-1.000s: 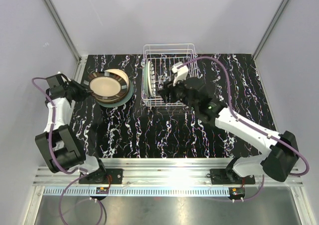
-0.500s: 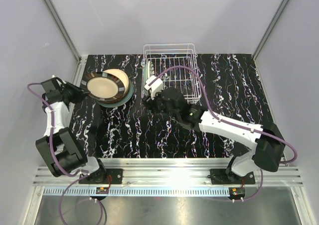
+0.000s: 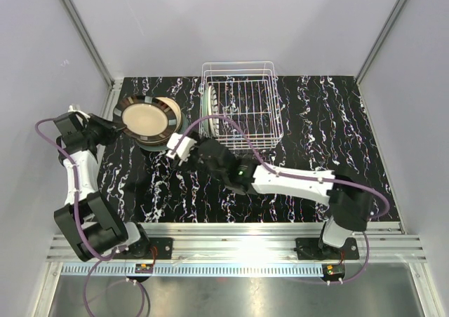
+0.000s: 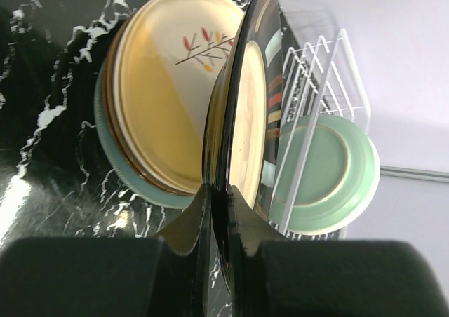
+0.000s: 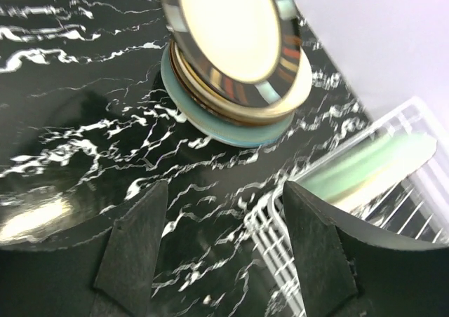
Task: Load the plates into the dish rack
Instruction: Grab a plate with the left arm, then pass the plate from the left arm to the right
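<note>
A stack of plates (image 3: 163,136) lies at the back left of the table. My left gripper (image 4: 223,205) is shut on the near rim of the top one, a dark-rimmed plate with a cream centre (image 3: 146,118) (image 4: 242,120), which is tilted up off the stack. Under it shows a cream plate with a leaf motif (image 4: 168,85). One pale green plate (image 3: 206,106) (image 4: 323,173) stands on edge at the left end of the dish rack (image 3: 245,110). My right gripper (image 5: 224,191) (image 3: 195,147) is open and holds nothing, well above the table between stack and rack.
The white wire rack's near left corner (image 5: 337,212) lies just right of my right fingers. The right arm (image 3: 295,180) stretches across the table in front of the rack. A metal rail (image 3: 238,229) runs along the near edge, and grey walls close the back and sides.
My right gripper has pulled out of the rack, swung left toward the stack and opened wider. The left gripper has lifted the tilted dark-rimmed plate slightly higher.
</note>
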{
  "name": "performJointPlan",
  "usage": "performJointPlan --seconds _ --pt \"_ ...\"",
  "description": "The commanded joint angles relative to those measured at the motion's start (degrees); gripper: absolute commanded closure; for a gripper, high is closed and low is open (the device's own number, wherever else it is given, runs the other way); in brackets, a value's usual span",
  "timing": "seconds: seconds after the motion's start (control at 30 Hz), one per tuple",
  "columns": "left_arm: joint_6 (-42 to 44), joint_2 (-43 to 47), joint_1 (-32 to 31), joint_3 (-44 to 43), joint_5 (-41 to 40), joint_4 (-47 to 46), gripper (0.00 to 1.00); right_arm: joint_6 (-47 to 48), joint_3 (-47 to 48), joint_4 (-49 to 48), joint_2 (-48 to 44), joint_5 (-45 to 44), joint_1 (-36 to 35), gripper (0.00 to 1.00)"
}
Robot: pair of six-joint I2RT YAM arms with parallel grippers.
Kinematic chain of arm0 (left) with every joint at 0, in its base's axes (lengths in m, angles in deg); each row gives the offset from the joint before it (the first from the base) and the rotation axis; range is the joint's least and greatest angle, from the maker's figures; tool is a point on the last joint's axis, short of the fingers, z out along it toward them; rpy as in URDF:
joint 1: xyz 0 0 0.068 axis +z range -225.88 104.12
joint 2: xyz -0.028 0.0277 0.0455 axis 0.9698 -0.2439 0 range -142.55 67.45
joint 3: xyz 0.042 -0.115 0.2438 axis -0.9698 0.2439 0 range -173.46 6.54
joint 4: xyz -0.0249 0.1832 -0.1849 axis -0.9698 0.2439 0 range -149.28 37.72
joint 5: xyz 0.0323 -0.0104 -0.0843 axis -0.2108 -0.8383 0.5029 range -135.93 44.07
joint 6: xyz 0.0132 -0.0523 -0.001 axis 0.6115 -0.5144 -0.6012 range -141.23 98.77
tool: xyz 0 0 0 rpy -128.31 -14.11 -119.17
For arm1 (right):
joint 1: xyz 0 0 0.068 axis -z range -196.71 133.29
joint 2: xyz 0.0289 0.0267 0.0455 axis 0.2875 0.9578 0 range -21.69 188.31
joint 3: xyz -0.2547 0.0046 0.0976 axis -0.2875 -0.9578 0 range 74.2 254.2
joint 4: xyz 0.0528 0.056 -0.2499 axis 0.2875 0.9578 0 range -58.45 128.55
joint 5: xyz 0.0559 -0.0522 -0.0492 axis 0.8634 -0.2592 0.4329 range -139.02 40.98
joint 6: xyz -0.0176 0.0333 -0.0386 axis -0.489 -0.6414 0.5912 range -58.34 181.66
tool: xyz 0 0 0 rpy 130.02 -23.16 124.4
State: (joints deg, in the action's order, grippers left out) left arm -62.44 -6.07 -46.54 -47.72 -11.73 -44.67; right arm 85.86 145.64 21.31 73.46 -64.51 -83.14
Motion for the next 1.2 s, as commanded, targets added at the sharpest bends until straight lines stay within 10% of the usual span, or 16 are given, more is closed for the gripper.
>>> performJointPlan --seconds 0.0,0.67,1.17 --pt "-4.8 3.5 0.4 -1.0 7.9 -10.2 1.00 11.2 4.9 -5.9 5.2 -1.7 -1.3 0.26" --pt "-5.5 6.6 -4.5 -1.7 11.2 -10.0 1.00 35.7 30.4 -12.6 31.7 -9.3 -1.5 0.23" --pt "-7.0 6.5 -4.5 -1.1 12.4 -11.4 1.00 43.3 31.1 -20.8 34.7 -11.4 -1.2 0.70"
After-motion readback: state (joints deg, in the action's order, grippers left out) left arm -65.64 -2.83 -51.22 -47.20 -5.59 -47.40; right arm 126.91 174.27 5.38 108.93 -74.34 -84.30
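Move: My left hand already holds the brown striped plate by its left rim, so the plate's middle lies about 8 cm right, 3 ahead and slightly below it. From my open right hand that middle is roughly 14 cm ahead and 16 left, some 4 lower. The plate stack sits about 14 ahead, 13 left and 19 below; the racked plates are some 18 ahead and 6 right, the dish rack's middle 18 ahead and 17 right, both about 15 lower. I bring my right hand about 11 cm left and 8 forward, dipping a few centimetres, to the near rim of the striped plate, rolling the wrist some 35 degrees, left side down, so the open fingers straddle the rim; then they close down on it. Meanwhile my left hand keeps its pinch, lifts and shifts the plate rightward to meet it, turning slightly clockwise, then holds nearly still. ##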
